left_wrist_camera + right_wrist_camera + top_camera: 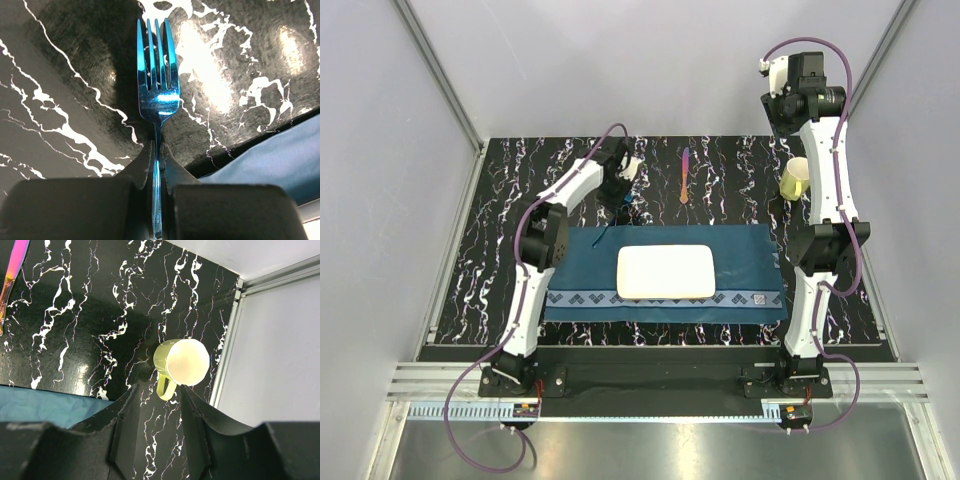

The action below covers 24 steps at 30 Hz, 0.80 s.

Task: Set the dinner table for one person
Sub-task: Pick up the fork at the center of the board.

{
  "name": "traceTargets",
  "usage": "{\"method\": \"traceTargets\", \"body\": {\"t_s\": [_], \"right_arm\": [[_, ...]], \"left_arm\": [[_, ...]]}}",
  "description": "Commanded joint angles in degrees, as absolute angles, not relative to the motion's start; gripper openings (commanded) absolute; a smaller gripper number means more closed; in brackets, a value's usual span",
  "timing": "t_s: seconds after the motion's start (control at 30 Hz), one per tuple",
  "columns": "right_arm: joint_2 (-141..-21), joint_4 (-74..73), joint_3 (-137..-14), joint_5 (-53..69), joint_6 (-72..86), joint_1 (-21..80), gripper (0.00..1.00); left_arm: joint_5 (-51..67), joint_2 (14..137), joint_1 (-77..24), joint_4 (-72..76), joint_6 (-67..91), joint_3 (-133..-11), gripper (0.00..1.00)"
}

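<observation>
My left gripper (pixel 157 148) (pixel 620 190) is shut on the thin handle of a shiny blue fork (pixel 157 75). The fork's tines point away from the fingers, over the black, white-veined dinner table (pixel 500 230), just beyond the far left corner of the teal placemat (pixel 745 262). A white rectangular plate (pixel 666 272) lies in the middle of the placemat. My right gripper (pixel 159 390) is open and holds nothing, raised above a yellow mug (pixel 182 362) (pixel 796 178) at the far right. An iridescent pink-gold knife (pixel 685 172) lies on the table beyond the plate.
The knife's tip (pixel 10 270) shows at the top left of the right wrist view. A metal frame post and a grey wall (pixel 280 355) stand close to the mug on its right. The placemat's edge (pixel 280 155) lies to the right of the fork.
</observation>
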<state>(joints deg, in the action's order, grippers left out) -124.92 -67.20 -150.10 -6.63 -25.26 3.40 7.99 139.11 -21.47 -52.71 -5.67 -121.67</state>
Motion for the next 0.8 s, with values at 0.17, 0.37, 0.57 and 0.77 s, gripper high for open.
{"method": "traceTargets", "body": {"t_s": [0.17, 0.37, 0.57, 0.77], "right_arm": [[-122.2, -66.7, -152.1, -6.5, -25.4, 4.1, 0.44], [-122.3, -67.1, -151.6, -5.3, -25.0, 4.1, 0.44], [-122.0, -67.1, -150.4, -4.4, -24.9, 4.2, 0.44], [-121.7, -67.3, -147.9, -3.5, -24.9, 4.3, 0.44]], "left_arm": [[3.0, 128.4, -20.9, -51.3, -2.5, -115.3, 0.00], [1.8, 122.5, -20.8, -50.1, -0.2, -110.0, 0.00], [1.2, 117.9, -20.7, -49.4, 6.7, -104.6, 0.00], [0.8, 111.9, -20.1, -46.3, 14.4, -92.7, 0.00]]}}
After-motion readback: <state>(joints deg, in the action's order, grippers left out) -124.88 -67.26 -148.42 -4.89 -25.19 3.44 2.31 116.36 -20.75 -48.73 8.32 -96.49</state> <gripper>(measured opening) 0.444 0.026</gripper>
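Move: About 17 cm back and 6 cm to the left of the left hand is the free strip of mat beside the plate, where the fork, already pinched near its neck, is headed; it lies some 2 cm below. The plate's middle sits about 17 cm back and 14 cm right, the knife about 13 cm ahead and 20 cm right. From the right hand, that strip is some 22 cm back, 52 cm left and 29 cm down. Lifting the fork off the table, the left hand draws back about 6.5 cm and some 4 cm left towards the mat strip left of the plate. It climbs about 6 cm, then starts to dip, while turning some 15 degrees counter-clockwise; the fingers keep their pinch throughout. ##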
